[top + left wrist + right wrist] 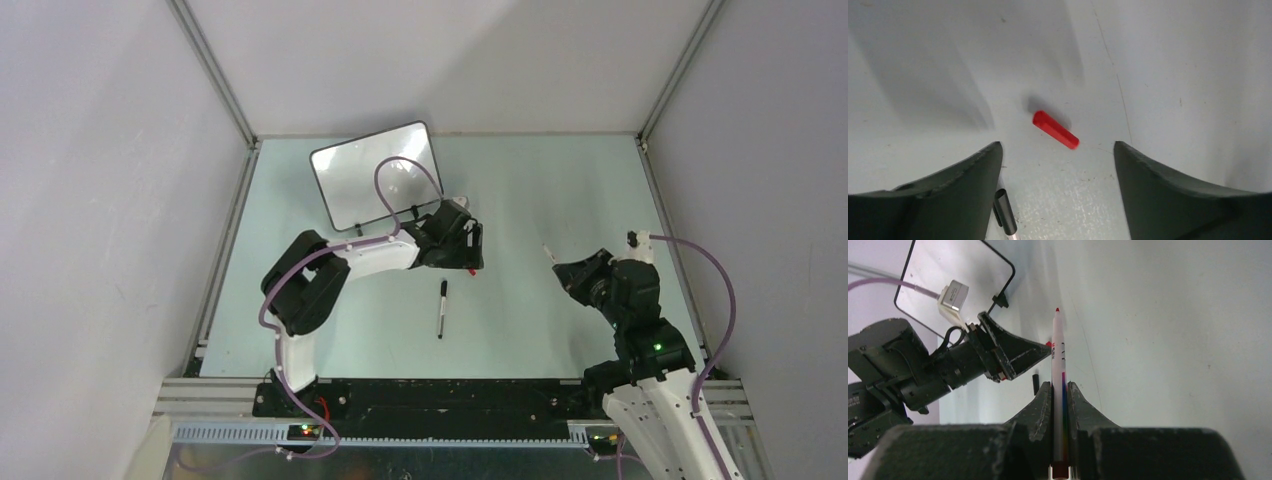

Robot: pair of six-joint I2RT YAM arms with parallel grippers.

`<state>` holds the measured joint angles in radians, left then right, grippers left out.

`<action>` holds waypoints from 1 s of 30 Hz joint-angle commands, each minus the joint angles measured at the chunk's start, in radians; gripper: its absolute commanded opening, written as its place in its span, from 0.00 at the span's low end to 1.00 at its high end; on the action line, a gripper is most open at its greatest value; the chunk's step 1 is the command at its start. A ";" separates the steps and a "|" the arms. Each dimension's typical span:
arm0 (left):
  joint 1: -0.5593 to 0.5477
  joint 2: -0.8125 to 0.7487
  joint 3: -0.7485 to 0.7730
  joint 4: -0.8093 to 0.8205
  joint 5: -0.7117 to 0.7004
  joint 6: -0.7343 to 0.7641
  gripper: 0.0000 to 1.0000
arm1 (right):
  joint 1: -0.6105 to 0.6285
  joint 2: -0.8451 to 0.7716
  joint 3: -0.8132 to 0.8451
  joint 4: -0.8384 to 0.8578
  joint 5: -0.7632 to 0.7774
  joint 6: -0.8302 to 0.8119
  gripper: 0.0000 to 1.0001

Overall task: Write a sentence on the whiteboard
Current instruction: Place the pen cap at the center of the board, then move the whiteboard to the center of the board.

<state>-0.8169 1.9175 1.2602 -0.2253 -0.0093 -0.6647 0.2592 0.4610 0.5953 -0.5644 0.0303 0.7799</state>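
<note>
The whiteboard (370,172) stands at the back left, black-framed, and no sentence shows on its glossy face. It also shows in the right wrist view as the whiteboard (955,270). My right gripper (1060,386) is shut on a white marker (1057,355) with its red tip bare and pointing away. In the top view the right gripper (565,272) hovers right of centre. My left gripper (1057,150) is open just above the table, and a red cap (1055,129) lies loose on the surface ahead of its fingers. The left gripper (472,246) is below the board's right foot.
A second pen (441,308) with a black cap lies on the table near the front, beside the left finger as the pen (1005,212). A purple cable (405,175) loops over the board's face. Grey walls close in the table on three sides.
</note>
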 commanded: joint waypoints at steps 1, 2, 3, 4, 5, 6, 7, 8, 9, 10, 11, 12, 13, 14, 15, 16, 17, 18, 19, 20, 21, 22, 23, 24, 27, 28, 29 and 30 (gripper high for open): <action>-0.005 -0.093 0.017 -0.022 -0.096 0.041 0.91 | -0.005 0.000 0.037 0.046 -0.082 -0.072 0.00; -0.002 -0.125 0.012 -0.026 -0.123 0.047 0.97 | -0.006 0.002 0.037 0.054 -0.103 -0.080 0.00; -0.001 -0.162 0.002 -0.032 -0.138 0.057 0.98 | -0.007 0.005 0.037 0.069 -0.113 -0.095 0.00; 0.000 -0.185 -0.006 -0.036 -0.175 0.062 0.99 | -0.007 0.006 0.037 0.079 -0.129 -0.101 0.00; 0.003 -0.234 -0.026 -0.039 -0.192 0.071 0.99 | -0.008 0.007 0.036 0.083 -0.133 -0.116 0.00; 0.012 -0.259 -0.040 -0.038 -0.223 0.076 0.99 | -0.008 0.004 0.036 0.090 -0.130 -0.122 0.00; 0.020 -0.316 -0.074 -0.032 -0.235 0.084 0.99 | -0.008 0.002 0.035 0.093 -0.126 -0.137 0.00; 0.042 -0.345 -0.095 -0.025 -0.247 0.087 1.00 | -0.008 0.001 0.035 0.103 -0.124 -0.145 0.00; 0.056 -0.410 -0.145 0.001 -0.235 0.097 0.99 | -0.008 0.001 0.034 0.109 -0.129 -0.164 0.00; 0.094 -0.445 -0.172 0.016 -0.221 0.101 1.00 | -0.007 0.006 0.034 0.125 -0.137 -0.171 0.00; 0.150 -0.507 -0.232 0.061 -0.162 0.112 0.99 | -0.008 0.010 0.034 0.132 -0.142 -0.182 0.00; 0.180 -0.541 -0.261 0.111 -0.129 0.127 0.99 | -0.009 0.019 0.034 0.145 -0.162 -0.190 0.00; 0.248 -0.611 -0.320 0.133 -0.085 0.134 0.99 | -0.008 0.025 0.034 0.152 -0.175 -0.193 0.00; 0.283 -0.677 -0.352 0.177 -0.073 0.149 0.99 | -0.008 0.039 0.034 0.165 -0.201 -0.194 0.00; 0.343 -0.713 -0.408 0.205 -0.054 0.158 0.99 | -0.008 0.054 0.034 0.178 -0.226 -0.193 0.00; 0.374 -0.778 -0.437 0.259 -0.042 0.188 0.99 | -0.008 0.062 0.034 0.185 -0.237 -0.191 0.00; 0.427 -0.811 -0.494 0.287 -0.016 0.205 0.99 | -0.008 0.076 0.034 0.202 -0.262 -0.192 0.00; 0.450 -0.870 -0.541 0.341 -0.003 0.231 1.00 | -0.008 0.083 0.033 0.210 -0.275 -0.194 0.00; 0.498 -0.894 -0.561 0.363 -0.001 0.240 0.99 | -0.009 0.094 0.033 0.226 -0.303 -0.195 0.00; 0.523 -0.933 -0.597 0.401 0.039 0.238 0.99 | -0.008 0.099 0.033 0.235 -0.319 -0.206 0.00; 0.581 -0.944 -0.612 0.418 0.058 0.233 0.99 | -0.009 0.105 0.032 0.255 -0.350 -0.212 0.00; 0.608 -0.956 -0.643 0.462 0.094 0.215 0.98 | -0.009 0.106 0.032 0.264 -0.362 -0.220 0.00; 0.667 -0.954 -0.655 0.505 0.113 0.207 0.98 | -0.009 0.104 0.032 0.280 -0.379 -0.227 0.00; 0.697 -0.942 -0.670 0.523 0.151 0.195 0.98 | -0.008 0.100 0.032 0.287 -0.385 -0.230 0.00; 0.796 -0.893 -0.669 0.565 0.166 0.187 0.98 | -0.008 0.082 0.032 0.304 -0.390 -0.240 0.00; 0.826 -0.859 -0.658 0.571 0.176 0.187 0.98 | -0.009 0.077 0.033 0.305 -0.384 -0.240 0.00; 0.845 -0.842 -0.653 0.593 0.184 0.185 0.98 | -0.008 0.075 0.032 0.306 -0.381 -0.241 0.00; 0.875 -0.808 -0.645 0.612 0.206 0.182 0.98 | -0.008 0.074 0.032 0.307 -0.379 -0.241 0.00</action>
<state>-0.0200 1.0351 0.5907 0.2489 0.1059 -0.4885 0.2535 0.5541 0.5957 -0.3260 -0.3199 0.5667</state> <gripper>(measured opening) 0.985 0.136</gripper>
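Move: The red pen cap is just under the left hand's parted fingers, about 1 cm ahead, 1 cm to the right and some 3 cm below. From this hand the black pen's middle lies about 8 cm back, 4 cm left and 3 cm below; the whiteboard's middle is some 25 cm ahead, 21 cm left and roughly level in height. The right hand, still holding the red pen, has the cap about 9 cm ahead, 19 cm left and 16 cm below. Leftward and up goes the empty left hand, away from the pen cap: it first rises clear, then swings some 30 cm left while climbing about 16 cm and drifting forward to beside the whiteboard's near left corner. Its fingers spread fully, tilting up and turning counter-clockwise. The right hand keeps its grip on the red pen, drifting about 5 cm left and a little up, turning counter-clockwise. ##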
